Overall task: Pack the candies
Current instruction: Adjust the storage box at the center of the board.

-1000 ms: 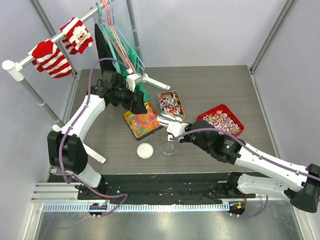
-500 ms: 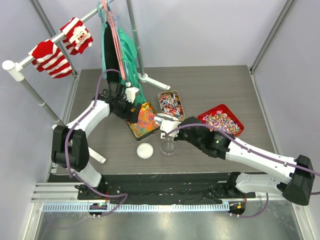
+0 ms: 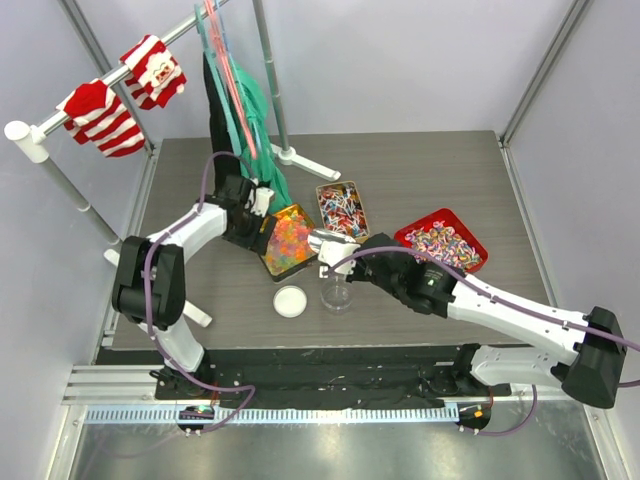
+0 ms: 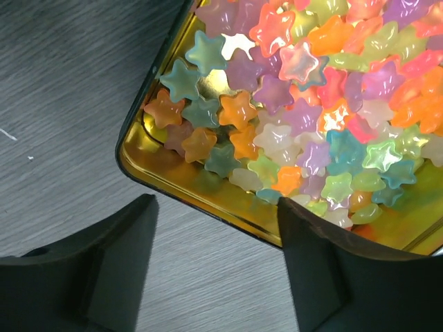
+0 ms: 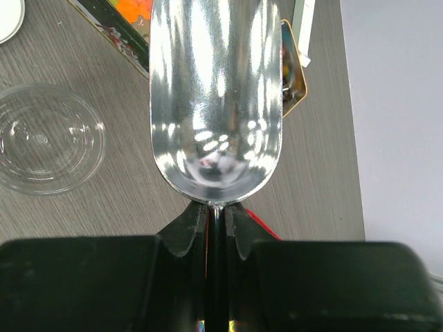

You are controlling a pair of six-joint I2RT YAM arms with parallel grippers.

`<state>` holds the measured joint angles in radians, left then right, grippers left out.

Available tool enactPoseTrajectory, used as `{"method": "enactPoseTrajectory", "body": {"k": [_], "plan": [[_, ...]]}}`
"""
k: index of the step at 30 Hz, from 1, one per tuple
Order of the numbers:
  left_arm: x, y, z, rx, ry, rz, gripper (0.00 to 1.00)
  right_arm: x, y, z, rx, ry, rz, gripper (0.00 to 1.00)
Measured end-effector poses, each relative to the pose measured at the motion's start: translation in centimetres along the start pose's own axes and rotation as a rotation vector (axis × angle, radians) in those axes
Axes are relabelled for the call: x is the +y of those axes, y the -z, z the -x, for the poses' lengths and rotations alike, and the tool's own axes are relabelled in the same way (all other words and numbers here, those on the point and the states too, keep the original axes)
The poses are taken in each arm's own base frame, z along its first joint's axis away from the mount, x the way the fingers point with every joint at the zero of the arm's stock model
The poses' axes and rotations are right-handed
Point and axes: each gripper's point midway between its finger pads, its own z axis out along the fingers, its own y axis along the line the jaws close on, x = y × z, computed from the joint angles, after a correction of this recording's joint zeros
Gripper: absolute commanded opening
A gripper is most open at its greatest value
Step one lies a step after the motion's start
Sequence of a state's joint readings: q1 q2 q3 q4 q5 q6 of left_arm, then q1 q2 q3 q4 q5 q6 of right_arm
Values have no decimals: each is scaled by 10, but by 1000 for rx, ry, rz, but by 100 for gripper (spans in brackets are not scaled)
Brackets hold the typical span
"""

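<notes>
The candies are bright star-shaped gummies [image 4: 311, 104] filling a gold tray [image 4: 208, 200], which sits left of centre [image 3: 270, 262] in the top view. More wrapped candies lie in a small dark tray [image 3: 341, 207] and in a red tray [image 3: 442, 243]. My left gripper [image 4: 214, 238] is open and low over the gold tray's near rim. One finger is over the table and the other over the tray's inside edge. My right gripper [image 5: 216, 214] is shut on the handle of an empty silver scoop [image 5: 216, 97], which hovers between the gold tray and a clear cup [image 3: 337, 293].
A white lid [image 3: 290, 301] lies left of the clear cup [image 5: 45, 138]. A clothes rack stands at the back left, with hanging garments [image 3: 240, 110] just behind my left arm and striped socks [image 3: 100, 115] on its rail. Its foot [image 3: 300, 158] rests on the table.
My left gripper has come down and toward the front, to the gold tray's left rim, and its jaws have narrowed a little. The right arm with the scoop has shifted slightly left. The hanging clothes have swung.
</notes>
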<state>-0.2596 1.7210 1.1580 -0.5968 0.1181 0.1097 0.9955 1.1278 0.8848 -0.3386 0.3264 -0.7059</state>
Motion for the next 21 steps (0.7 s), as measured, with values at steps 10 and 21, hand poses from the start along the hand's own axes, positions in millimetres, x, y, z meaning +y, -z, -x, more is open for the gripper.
{"method": "enactPoseTrajectory", "body": {"k": [10,21], "plan": [[7,-9,2,3,18,41,40,8,-21,-1,43,55,36,1],[21,-13,1,25,19,115,22,6,-74,26,72,149,59,1]]}}
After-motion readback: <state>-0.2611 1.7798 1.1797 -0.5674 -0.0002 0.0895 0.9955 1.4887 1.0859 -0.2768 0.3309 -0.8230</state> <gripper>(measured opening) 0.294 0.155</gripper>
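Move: The storage box of star gummies sits with its middle about 6 cm to the left hand's right, 3 cm ahead and 3 cm lower; its left rim already runs between the open fingers. From the right hand, holding the scoop, the box is roughly 12 cm ahead, 9 cm left and 18 cm below. The glass bowl lies nearly under that hand, about 2 cm ahead and 1 cm right; the wrapped-candy tin some 18 cm ahead and 3 cm right. Edging forward and left by about 2 cm in all and sinking about 1 cm, the left hand closes its fingers from wide open onto the box's left rim, one finger inside and one outside, and ends pinching it. Meanwhile the right hand keeps hold of the scoop and carries it some 6 cm left and 4 cm forward towards the box, sinking about 3 cm and rolling its left side down about 10 degrees. ##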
